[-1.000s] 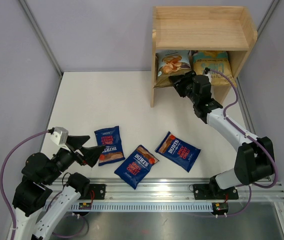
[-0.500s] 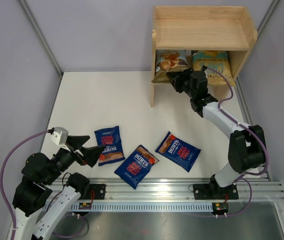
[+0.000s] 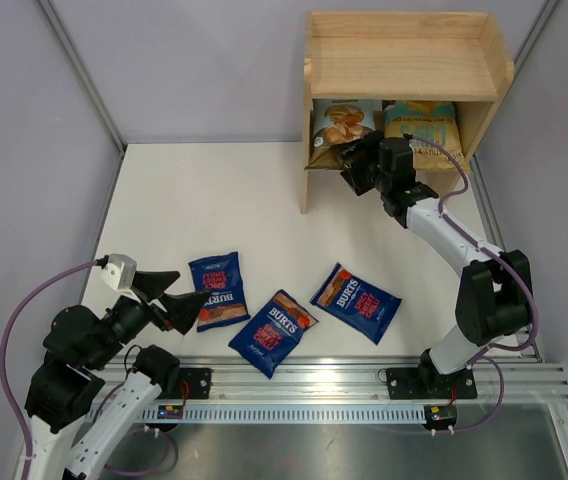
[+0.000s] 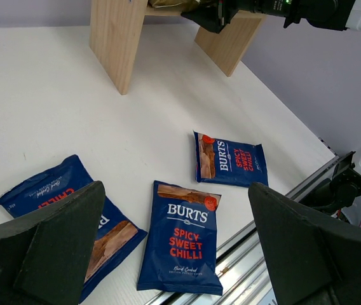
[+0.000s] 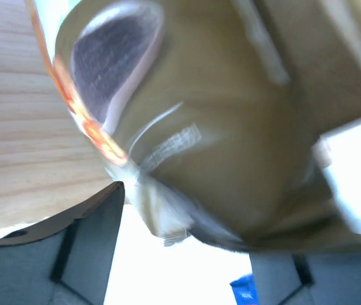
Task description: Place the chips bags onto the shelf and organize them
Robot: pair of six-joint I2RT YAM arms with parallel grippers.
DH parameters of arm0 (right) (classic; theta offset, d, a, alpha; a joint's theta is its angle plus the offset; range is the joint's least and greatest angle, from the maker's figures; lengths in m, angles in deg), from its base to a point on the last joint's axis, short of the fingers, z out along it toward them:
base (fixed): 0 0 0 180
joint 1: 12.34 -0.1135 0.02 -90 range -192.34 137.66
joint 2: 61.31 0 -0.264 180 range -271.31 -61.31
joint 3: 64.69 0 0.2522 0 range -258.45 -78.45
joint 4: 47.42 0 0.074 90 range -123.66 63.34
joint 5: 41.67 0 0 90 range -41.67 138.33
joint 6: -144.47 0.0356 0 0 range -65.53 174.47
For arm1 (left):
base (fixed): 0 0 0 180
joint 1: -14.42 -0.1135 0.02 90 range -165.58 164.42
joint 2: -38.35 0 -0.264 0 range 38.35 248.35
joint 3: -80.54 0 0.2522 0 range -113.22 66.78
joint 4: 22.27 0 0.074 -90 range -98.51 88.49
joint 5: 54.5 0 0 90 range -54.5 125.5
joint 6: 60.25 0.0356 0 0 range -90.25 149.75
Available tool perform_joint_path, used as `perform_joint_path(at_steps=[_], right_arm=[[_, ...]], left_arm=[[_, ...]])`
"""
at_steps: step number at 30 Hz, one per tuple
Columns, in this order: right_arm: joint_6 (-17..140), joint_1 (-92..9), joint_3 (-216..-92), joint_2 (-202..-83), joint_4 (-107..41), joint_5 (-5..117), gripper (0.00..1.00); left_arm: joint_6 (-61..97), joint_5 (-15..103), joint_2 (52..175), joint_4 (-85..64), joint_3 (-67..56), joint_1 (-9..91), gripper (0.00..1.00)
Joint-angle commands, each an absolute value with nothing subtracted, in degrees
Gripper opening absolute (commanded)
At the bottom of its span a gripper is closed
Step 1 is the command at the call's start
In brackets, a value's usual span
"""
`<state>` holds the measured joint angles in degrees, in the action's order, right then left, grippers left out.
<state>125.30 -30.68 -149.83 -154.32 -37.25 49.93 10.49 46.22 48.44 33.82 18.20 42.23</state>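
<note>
The wooden shelf (image 3: 404, 60) stands at the back right. On its lower tier stand the pale blue bag (image 3: 341, 122) and the golden-yellow bag (image 3: 421, 122). My right gripper (image 3: 354, 165) is open at the front of that tier, its fingers either side of the pale blue bag's (image 5: 218, 127) bottom edge. Three dark blue BURTS bags lie flat on the table: left (image 3: 218, 290), middle (image 3: 273, 332), right (image 3: 356, 302). My left gripper (image 3: 179, 298) is open and empty, held above the table beside the left BURTS bag (image 4: 53, 197), with the middle one (image 4: 185, 236) between its fingers in the wrist view.
The white table (image 3: 204, 200) is ringed by grey walls. A metal rail (image 3: 304, 385) runs along the near edge. The shelf's side panel (image 4: 117, 38) stands on the table. The shelf's top tier holds nothing.
My right gripper has moved down and in toward the shelf, and the pale blue bag has gone from leaning out of the lower tier to more upright inside. The left arm has not moved.
</note>
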Motion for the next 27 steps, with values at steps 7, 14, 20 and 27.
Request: perform_joint_path(at_steps=[7,14,20,27], right_arm=[[121.7,-30.6,-150.3,-148.8,-27.7,50.3,0.91],[119.6,-30.6,-148.9,-145.4,-29.6,54.2,0.99],[114.9,-30.6,-148.2,-140.6,-27.4,57.1,1.0],[101.9,-30.5,-139.2,-128.4,-20.4,53.9,0.99]], left_arm=[[10.8,45.5,48.7,31.6,18.2,42.3,0.99],[9.9,43.6,50.0,31.7,18.3,42.3,0.99],[3.1,28.2,60.3,36.9,16.1,42.3,0.99],[-4.0,24.2,74.6,27.5,22.7,40.8,0.99]])
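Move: The left hand, empty, is high over the table: the left Burts bag lies about 12 cm ahead, level sideways and some 29 cm below. The middle Burts bag is roughly 14 cm to that hand's right and 2 cm ahead, equally low. From the right hand, just outside the lower shelf, the cassava chips bag's middle is about 12 cm ahead, 2 cm left and 2 cm below; the gold chips bag is some 21 cm right, 12 cm ahead. Backing out from the shelf, the right hand first dips a little, then rises and draws back faster, ending about 10 cm nearer its base with the fingers opened fully, clear of the cassava bag. The left hand waits, then sweeps forward and down equally, some 8 cm each, towards the left Burts bag, tipping down about 25 degrees and turning counter-clockwise, fingers still wide. ##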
